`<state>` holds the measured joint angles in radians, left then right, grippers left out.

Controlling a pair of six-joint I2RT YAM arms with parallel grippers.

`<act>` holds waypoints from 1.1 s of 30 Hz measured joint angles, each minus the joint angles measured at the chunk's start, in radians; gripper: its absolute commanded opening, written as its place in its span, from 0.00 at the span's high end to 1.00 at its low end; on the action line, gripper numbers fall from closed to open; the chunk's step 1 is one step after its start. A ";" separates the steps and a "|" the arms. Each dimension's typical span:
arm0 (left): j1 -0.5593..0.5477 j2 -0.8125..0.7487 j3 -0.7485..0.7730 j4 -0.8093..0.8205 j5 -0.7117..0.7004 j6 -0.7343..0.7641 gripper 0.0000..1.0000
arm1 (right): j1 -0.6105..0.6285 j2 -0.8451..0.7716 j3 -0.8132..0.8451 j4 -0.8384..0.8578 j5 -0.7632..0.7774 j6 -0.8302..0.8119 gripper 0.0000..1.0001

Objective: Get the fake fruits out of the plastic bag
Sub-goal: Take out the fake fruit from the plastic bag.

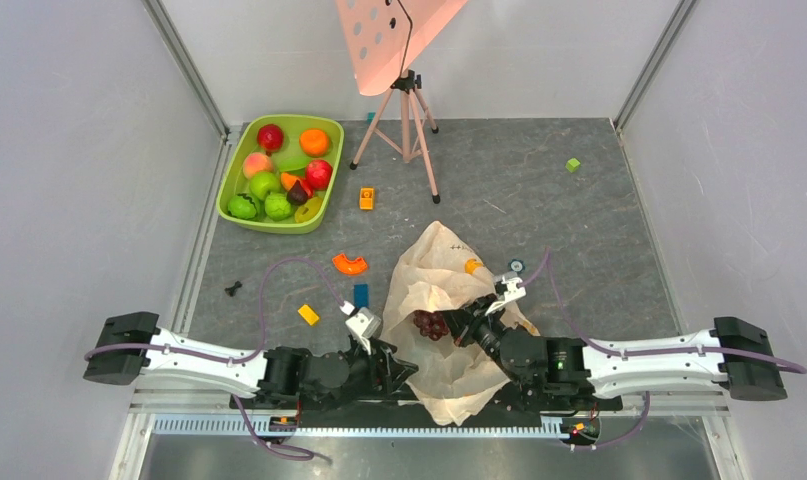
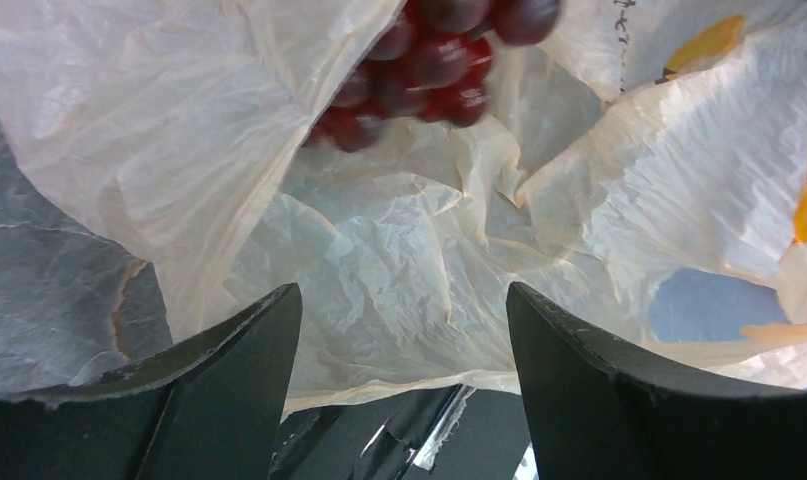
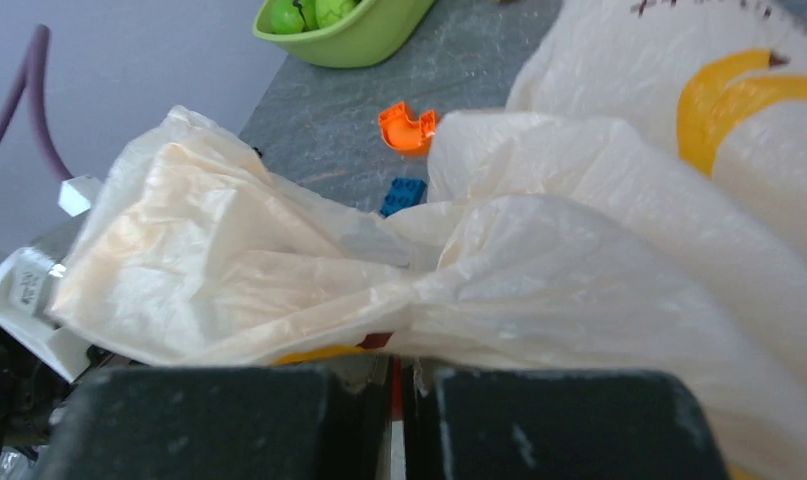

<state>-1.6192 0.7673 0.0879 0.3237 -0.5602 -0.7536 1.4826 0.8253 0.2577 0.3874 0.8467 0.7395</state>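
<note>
The plastic bag (image 1: 441,290) lies crumpled on the table between my two arms. A dark purple grape bunch (image 1: 430,323) sits at its open side, partly under a fold of film (image 2: 419,70). My right gripper (image 1: 459,326) is shut on a gathered pinch of the bag (image 3: 404,375), right beside the grapes. My left gripper (image 1: 407,364) stands open at the bag's near edge (image 2: 404,300), with film ahead of its fingers and nothing held. Other fake fruits (image 1: 279,170) fill the green tub (image 1: 231,175).
A tripod (image 1: 409,120) stands at the back under a peach perforated panel (image 1: 389,35). Loose toys lie around: orange arc piece (image 1: 349,264), blue block (image 1: 361,295), yellow block (image 1: 308,314), orange block (image 1: 367,198), green block (image 1: 573,165).
</note>
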 measured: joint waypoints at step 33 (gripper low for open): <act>0.000 -0.109 -0.013 -0.165 -0.099 -0.005 0.14 | 0.002 -0.133 0.570 -0.432 -0.558 -0.526 1.00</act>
<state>-1.6192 0.6579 0.0750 0.1585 -0.6594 -0.7586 1.4841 0.6926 0.8280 -0.0448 0.2882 0.2138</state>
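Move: The right hand already holds the grapes, their bunch hanging about 6 cm below it, some 3 cm to its left and 2 cm back, inside the bag mouth. The green tray lies some 33 cm ahead of that hand, 35 cm left and 12 cm below; the blue block is 7 cm ahead, 17 cm left and 14 cm below. From the open left hand the grapes are about 8 cm ahead, 5 cm right and slightly higher. Steadily upward, about 20 cm, the right hand lifts the grapes from the bag with its fingers kept shut, drawing back some 7 cm later in the rise, while the wrist swings counter-clockwise and tips its fingers upward. The left hand, still open beside the bag mouth, eases 3 cm forward and left, then stays. ##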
